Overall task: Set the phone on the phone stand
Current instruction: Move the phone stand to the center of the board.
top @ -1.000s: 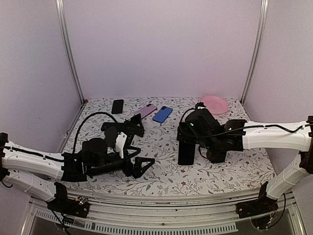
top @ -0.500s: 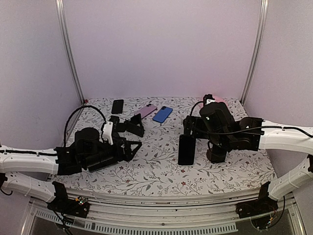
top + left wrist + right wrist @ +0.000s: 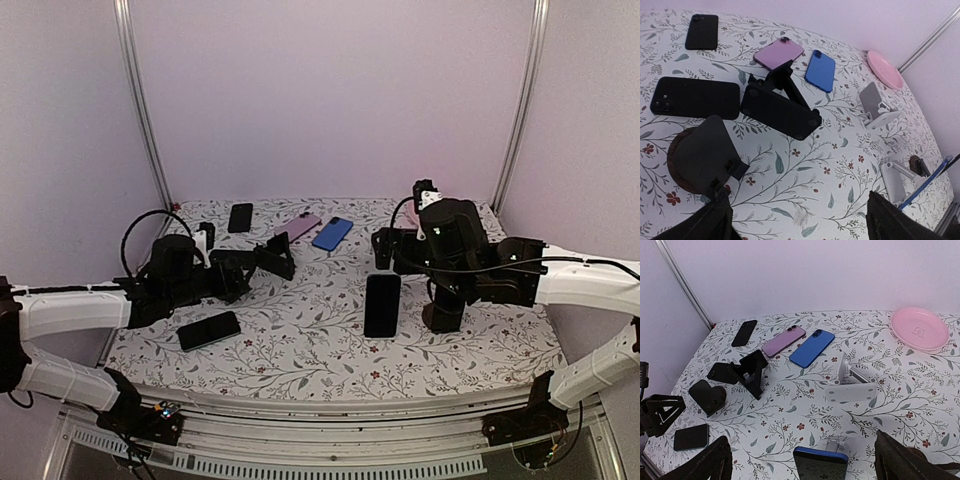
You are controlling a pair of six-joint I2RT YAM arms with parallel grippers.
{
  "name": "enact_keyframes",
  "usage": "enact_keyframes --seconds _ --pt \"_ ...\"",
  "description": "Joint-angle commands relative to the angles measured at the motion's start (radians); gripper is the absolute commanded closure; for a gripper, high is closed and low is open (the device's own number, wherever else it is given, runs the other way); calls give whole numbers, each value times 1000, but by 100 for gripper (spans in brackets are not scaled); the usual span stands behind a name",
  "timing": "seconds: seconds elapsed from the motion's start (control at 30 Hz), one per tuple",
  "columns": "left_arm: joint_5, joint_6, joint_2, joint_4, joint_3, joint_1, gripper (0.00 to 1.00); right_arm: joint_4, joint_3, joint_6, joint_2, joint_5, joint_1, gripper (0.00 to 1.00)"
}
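Observation:
A dark-screened phone [image 3: 382, 305] with a blue edge leans upright on a silver phone stand [image 3: 894, 181] at mid-table. In the right wrist view its top edge [image 3: 820, 462] shows low between my fingers, with the stand [image 3: 837, 444] peeking out behind it. My right gripper [image 3: 392, 258] hangs open just above and behind the phone, apart from it. My left gripper [image 3: 238, 275] is open over the left side, holding nothing, next to a black folding stand [image 3: 275, 258].
A dark phone [image 3: 208, 330] lies flat at front left. Black [image 3: 240, 217], pink [image 3: 297, 226] and blue [image 3: 332, 233] phones lie at the back. A white stand [image 3: 850, 385], a round-based black stand [image 3: 707, 395], another black phone [image 3: 695, 98] and a pink plate [image 3: 919, 329] are also there.
My left arm pulled back to the left and rear, uncovering the flat phone at front left. My right gripper lifted up and away from the phone on the stand.

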State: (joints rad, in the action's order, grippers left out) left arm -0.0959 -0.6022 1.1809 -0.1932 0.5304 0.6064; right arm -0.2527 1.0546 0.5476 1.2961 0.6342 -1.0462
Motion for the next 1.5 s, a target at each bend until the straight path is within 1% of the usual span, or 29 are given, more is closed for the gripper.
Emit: enact_keyframes --seconds 0.0,0.17,0.27,0.37,0.47,0.53,0.6,0.83,0.9,1.13,1.47 --pt "2 9 51 57 68 -46 8 44 -6 -50 6 -16 13 1" --pt "-108 -40 61 111 74 -98 8 56 -13 -68 16 -32 17 1" --pt "-190 -86 85 156 99 -96 6 71 -23 -74 19 -36 18 1" --pt "-294 -129 114 197 134 -67 3 94 -35 -78 17 -47 19 1" --pt "-418 -215 177 293 209 -31 3 112 -44 -88 18 -55 20 1" --pt "-517 -305 242 399 285 -8 3 119 -44 -98 21 -59 21 1" --pt "-569 -396 321 506 370 1 3 118 -42 -108 20 -64 23 1" --pt "-612 -573 568 696 591 13 3 121 -69 -109 -6 -91 25 1" --pt "-622 -592 610 721 623 15 3 119 -80 -98 -19 -95 25 1" --pt "-644 -594 705 739 697 12 3 121 -112 -66 -48 -103 26 1" --pt "-665 -626 764 777 732 -8 4 115 -106 -69 -41 -114 25 1"
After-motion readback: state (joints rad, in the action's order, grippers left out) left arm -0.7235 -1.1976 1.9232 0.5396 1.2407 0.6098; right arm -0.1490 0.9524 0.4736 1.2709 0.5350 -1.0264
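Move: The round-based black phone stand is about 11 cm ahead of the left hand, 6 cm to its left and 12 cm below. A black phone lies flat some 9 cm beyond the stand. The folding black stand is 17 cm ahead of the hand and 6 cm right; the front phone lies 2 cm back and 9 cm left. From the right hand, the round-based stand is about 16 cm ahead, 36 cm left, 25 cm below. Forward and left at first, then mostly down, the left hand swings in on the round-based phone stand, ending about 9 cm farther out, 6 cm left and 9 cm lower. Its wrist turns roughly 45 degrees counter-clockwise and tips the open fingers steeply down, so the tips come close over the stand; contact can't be made out. ##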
